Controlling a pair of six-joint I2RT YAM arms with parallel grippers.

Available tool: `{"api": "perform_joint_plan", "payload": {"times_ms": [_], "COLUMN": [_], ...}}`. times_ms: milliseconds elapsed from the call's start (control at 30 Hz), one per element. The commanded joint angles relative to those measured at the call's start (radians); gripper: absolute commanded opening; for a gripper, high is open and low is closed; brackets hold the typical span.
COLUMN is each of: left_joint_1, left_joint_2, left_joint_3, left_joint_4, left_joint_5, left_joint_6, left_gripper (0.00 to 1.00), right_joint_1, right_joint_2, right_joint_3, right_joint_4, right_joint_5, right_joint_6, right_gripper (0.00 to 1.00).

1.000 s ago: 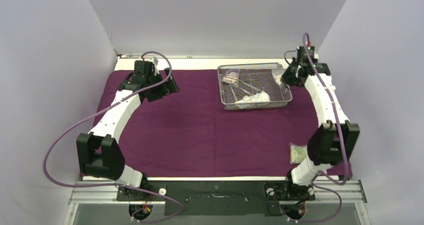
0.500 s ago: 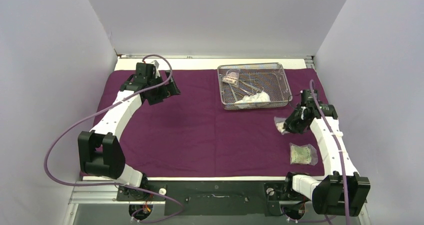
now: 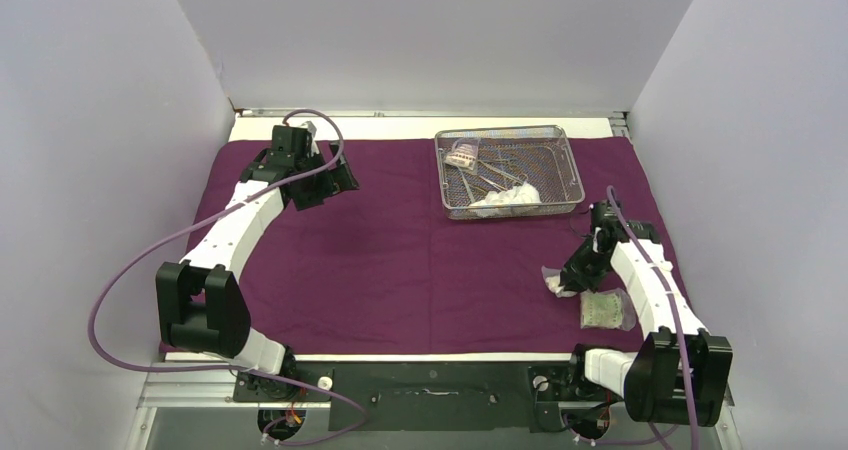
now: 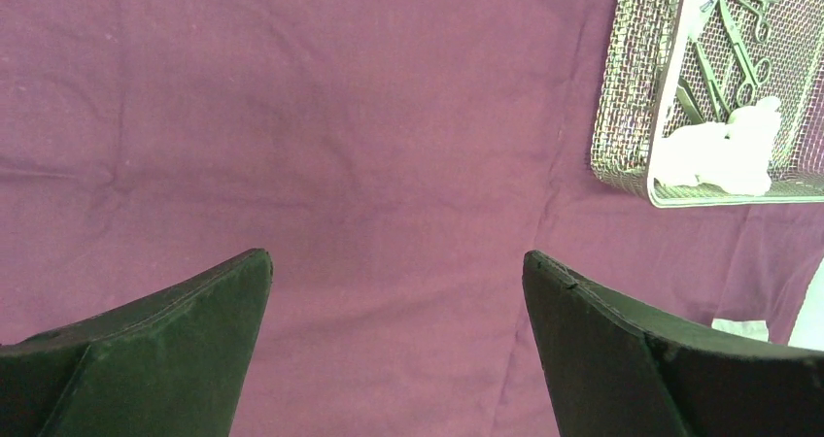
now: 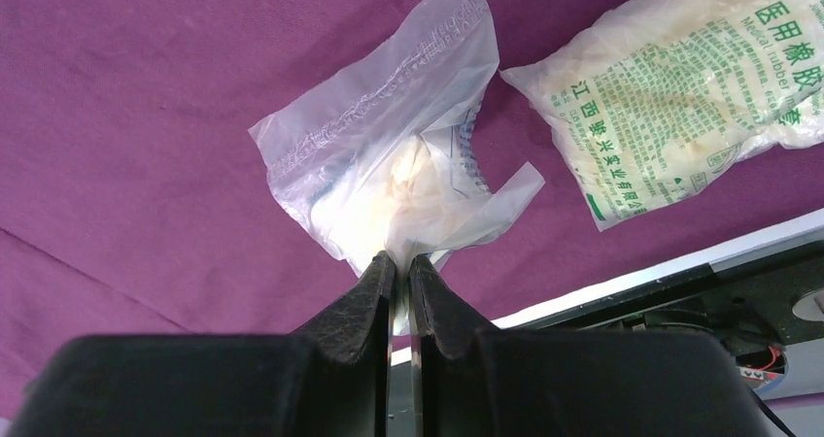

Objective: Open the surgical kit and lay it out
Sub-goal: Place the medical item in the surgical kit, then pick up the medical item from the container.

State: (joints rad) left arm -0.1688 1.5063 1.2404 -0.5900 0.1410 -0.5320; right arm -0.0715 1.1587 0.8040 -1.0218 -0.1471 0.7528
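The dark purple cloth wrap [image 3: 400,250] lies spread flat over the table. At the back right stands the silver wire-mesh tray [image 3: 563,155], holding steel forceps [image 3: 492,174], a white gauze wad [image 3: 512,197] and a small packet [image 3: 461,156]. My right gripper [image 3: 572,278] is shut on a clear plastic packet [image 5: 389,175] with white gauze inside, low over the cloth near the front right. Beside that lies a green-printed packet [image 5: 680,87]. My left gripper [image 4: 398,272] hangs open above bare cloth at the back left, with nothing between its fingers [image 4: 175,350].
White walls close in the left, back and right sides. The cloth's front edge and the table's light rim [image 5: 680,262] run just in front of the right gripper. The tray's near corner [image 4: 661,199] shows at the right of the left wrist view.
My right arm has swung from the tray's right end toward the front, carrying the clear packet down next to the green-printed one. The left arm has stayed almost still, its gripper open.
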Motion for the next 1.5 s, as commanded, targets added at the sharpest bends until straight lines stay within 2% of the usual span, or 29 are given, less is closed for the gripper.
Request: {"api": "perform_joint_plan", "payload": {"times_ms": [0,167,233,267,333,400,433,600,700,900,1000,1167,1300,1467], "left_joint_1": [0.007,0.007,0.009,0.010,0.011,0.011,0.011,0.013,0.014,0.014,0.013,0.015,0.021,0.025], "left_joint_2": [-0.001,0.000,-0.002,-0.003,-0.003,0.000,-0.001,-0.001,-0.001,0.001,-0.001,-0.017,-0.028,-0.037], "left_joint_3": [0.027,0.027,0.027,0.026,0.025,0.024,0.025,0.033,0.030,0.033,0.039,0.040,0.039,0.040], "left_joint_4": [-0.001,-0.008,-0.014,-0.015,-0.016,-0.015,-0.015,-0.019,-0.015,-0.003,-0.004,-0.017,-0.013,0.002], "left_joint_5": [-0.032,-0.055,-0.070,-0.075,-0.077,-0.077,-0.077,-0.078,-0.074,-0.042,-0.025,-0.069,-0.086,-0.041], "left_joint_6": [-0.008,-0.013,-0.013,-0.013,-0.016,-0.017,-0.017,-0.016,-0.016,-0.005,0.013,0.052,0.066,0.092], "left_gripper": [1.00,1.00,1.00,1.00,1.00,1.00,1.00,1.00,1.00,1.00,0.98,0.96,0.96,0.96], "right_joint_1": [-0.006,-0.006,-0.007,-0.008,-0.013,-0.013,-0.013,-0.012,-0.011,0.020,0.052,0.146,0.183,0.264], "right_joint_2": [-0.020,-0.045,-0.070,-0.082,-0.094,-0.094,-0.095,-0.097,-0.096,-0.045,0.048,0.197,0.362,0.604], "right_joint_3": [-0.023,-0.071,-0.074,-0.075,-0.073,-0.052,-0.034,0.125,0.203,0.288,0.361,0.449,0.506,0.666], "right_joint_4": [-0.016,-0.037,-0.057,-0.063,-0.071,-0.079,-0.088,-0.146,-0.126,0.156,0.309,0.553,0.677,0.754], "right_joint_5": [0.020,0.032,0.057,0.068,0.075,0.081,0.090,0.142,0.123,-0.049,-0.087,-0.076,-0.095,-0.063], "right_joint_6": [0.023,0.057,0.065,0.068,0.069,0.069,0.068,0.052,0.023,-0.071,-0.086,-0.080,-0.034,-0.080], "right_gripper": [0.05,0.05,0.10,0.19,0.43,0.56,0.58,0.61,0.60,0.56,0.61,0.85,0.87,0.84]}}
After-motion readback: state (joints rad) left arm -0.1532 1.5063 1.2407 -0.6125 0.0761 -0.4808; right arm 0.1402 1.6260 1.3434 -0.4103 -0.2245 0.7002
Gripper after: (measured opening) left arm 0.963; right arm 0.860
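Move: The right hand still holds the medical item, a small clear bag; its resting spot on the cloth is about 3 cm back, 2 cm left and 5 cm below. The glove packet lies 4 cm back and 7 cm right of the hand, the basket's middle about 25 cm ahead and 11 cm left. From the left hand that spot is some 21 cm back, 43 cm right and 13 cm down. Right hand dips back 3 cm, releases the bagged item, then sweeps up and 28 cm forward over the basket. ##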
